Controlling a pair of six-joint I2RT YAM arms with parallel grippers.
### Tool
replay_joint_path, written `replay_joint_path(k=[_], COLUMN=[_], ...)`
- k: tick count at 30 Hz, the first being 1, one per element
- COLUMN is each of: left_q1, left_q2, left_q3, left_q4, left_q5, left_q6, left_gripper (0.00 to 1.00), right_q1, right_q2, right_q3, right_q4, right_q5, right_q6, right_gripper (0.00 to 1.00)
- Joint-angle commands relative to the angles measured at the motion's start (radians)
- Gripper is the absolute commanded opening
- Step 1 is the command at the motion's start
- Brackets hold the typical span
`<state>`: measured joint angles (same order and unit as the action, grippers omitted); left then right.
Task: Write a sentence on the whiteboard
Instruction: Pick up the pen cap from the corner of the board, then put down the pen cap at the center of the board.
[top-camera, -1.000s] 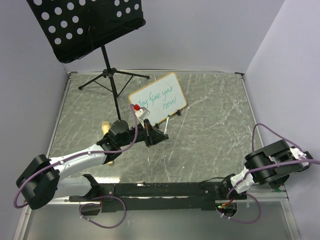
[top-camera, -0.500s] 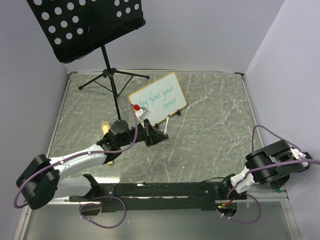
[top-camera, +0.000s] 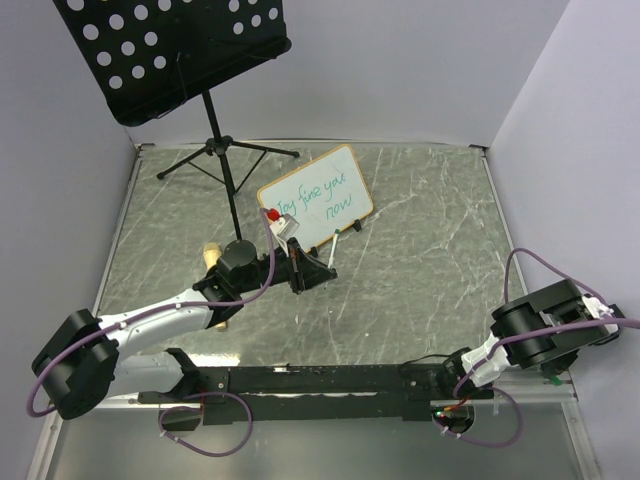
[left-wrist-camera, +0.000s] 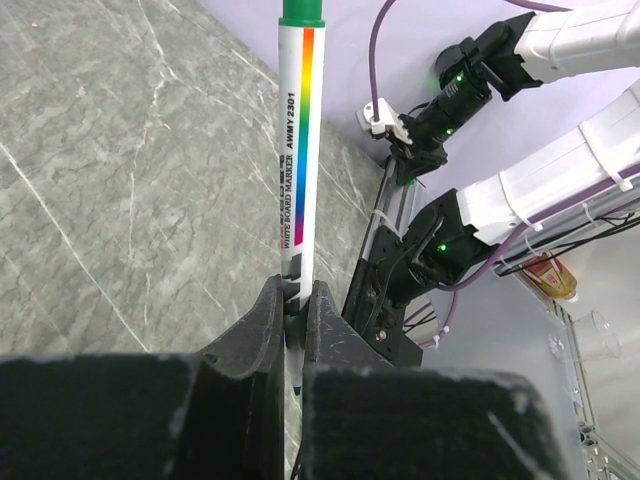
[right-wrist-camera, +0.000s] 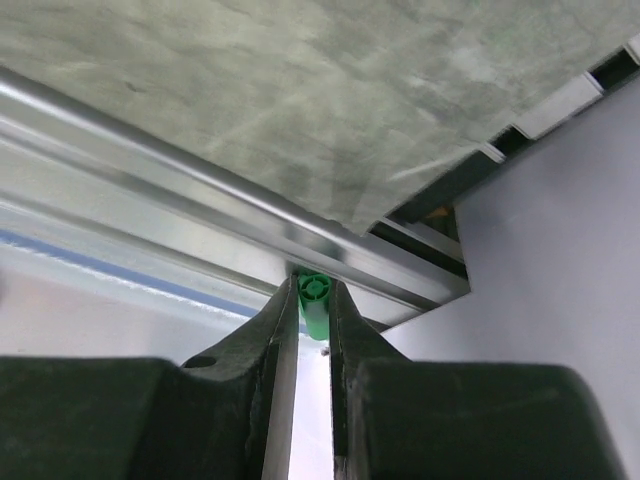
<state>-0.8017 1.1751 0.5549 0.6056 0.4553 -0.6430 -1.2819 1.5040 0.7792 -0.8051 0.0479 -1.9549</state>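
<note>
The whiteboard (top-camera: 316, 199) stands tilted at the middle back of the table, with green handwriting on it. Just in front of it, near its lower left corner, is my left gripper (top-camera: 303, 268). In the left wrist view the left gripper (left-wrist-camera: 297, 290) is shut on a white marker (left-wrist-camera: 299, 150) with a rainbow stripe. The marker's green end points towards the camera. My right gripper (top-camera: 556, 374) hangs at the table's near right corner. In the right wrist view the right gripper (right-wrist-camera: 313, 290) is shut on a small green cap (right-wrist-camera: 313, 306).
A black perforated music stand (top-camera: 180, 50) rises at the back left, its tripod legs (top-camera: 225, 152) spread on the table left of the whiteboard. A small tan wooden piece (top-camera: 211, 254) lies beside the left arm. The table's metal edge rail (right-wrist-camera: 200, 190) runs just beyond the right gripper.
The right gripper's jaws have closed onto the green cap. Both arms and the whiteboard stay where they were.
</note>
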Motion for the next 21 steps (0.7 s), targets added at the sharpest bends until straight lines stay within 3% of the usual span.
replay_joint_path(k=[1,6,11,14,17,18,21], left_q1=[0.006,0.019,0.039,0.044,0.044,0.044,0.030], left_q2=[-0.022,-0.006,0.008,0.021,0.064,0.098,0.185], left_q3=[0.013,0.007,-0.041,-0.117,-0.226,-0.251,-0.320], left_q4=[0.066,0.140,0.250,0.365,0.583,0.691,0.799], left_q5=[0.006,0.010,-0.036,-0.088,-0.185,-0.243,-0.329], left_q6=[-0.029,-0.089,-0.214,-0.352,-0.522,-0.599,-0.729], left_gripper=[0.01,0.01,0.01,0.01,0.01,0.01,0.01], right_q1=[0.016,0.124,0.370,0.547,0.736,0.778,0.923], right_q2=[-0.065,-0.135,-0.211,-0.275,-0.326,-0.336,-0.334], right_q3=[0.063,0.075,0.072,0.098,0.121,0.126,0.127], right_q4=[-0.178,-0.298,-0.353,-0.361,-0.309,-0.292,-0.204], right_q5=[-0.112,-0.247,-0.436,-0.639,-0.819,-0.853,-0.976], right_q6=[0.004,0.091,0.269,0.459,0.693,0.803,0.994], right_gripper=[0.03,0.00,0.00,0.00,0.00,0.00,0.00])
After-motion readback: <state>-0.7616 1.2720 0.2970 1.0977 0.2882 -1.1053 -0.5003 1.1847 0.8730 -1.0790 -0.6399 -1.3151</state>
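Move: The green pen cap is already pinched in my right fingers, down at the near right corner of the table. From this hand the marker in my left hand is about 51 cm left, 21 cm ahead and 23 cm up; the whiteboard lies some 52 cm left, 37 cm ahead and 4 cm higher. The cap is about 50 cm to the right of my left hand, 17 cm back and 20 cm below. I keep the pen cap pinched and sweep my right hand out of the corner with growing speed, roughly 22 cm left and 19 cm forward while climbing, towards the marker; its down-pointing fingers swing up forward and leftward by some 40 degrees. My left hand keeps its grip on the marker, rises slightly, then sinks to just below its start as it drifts left, tipping its fingers up and rolling the marker's top forward. ##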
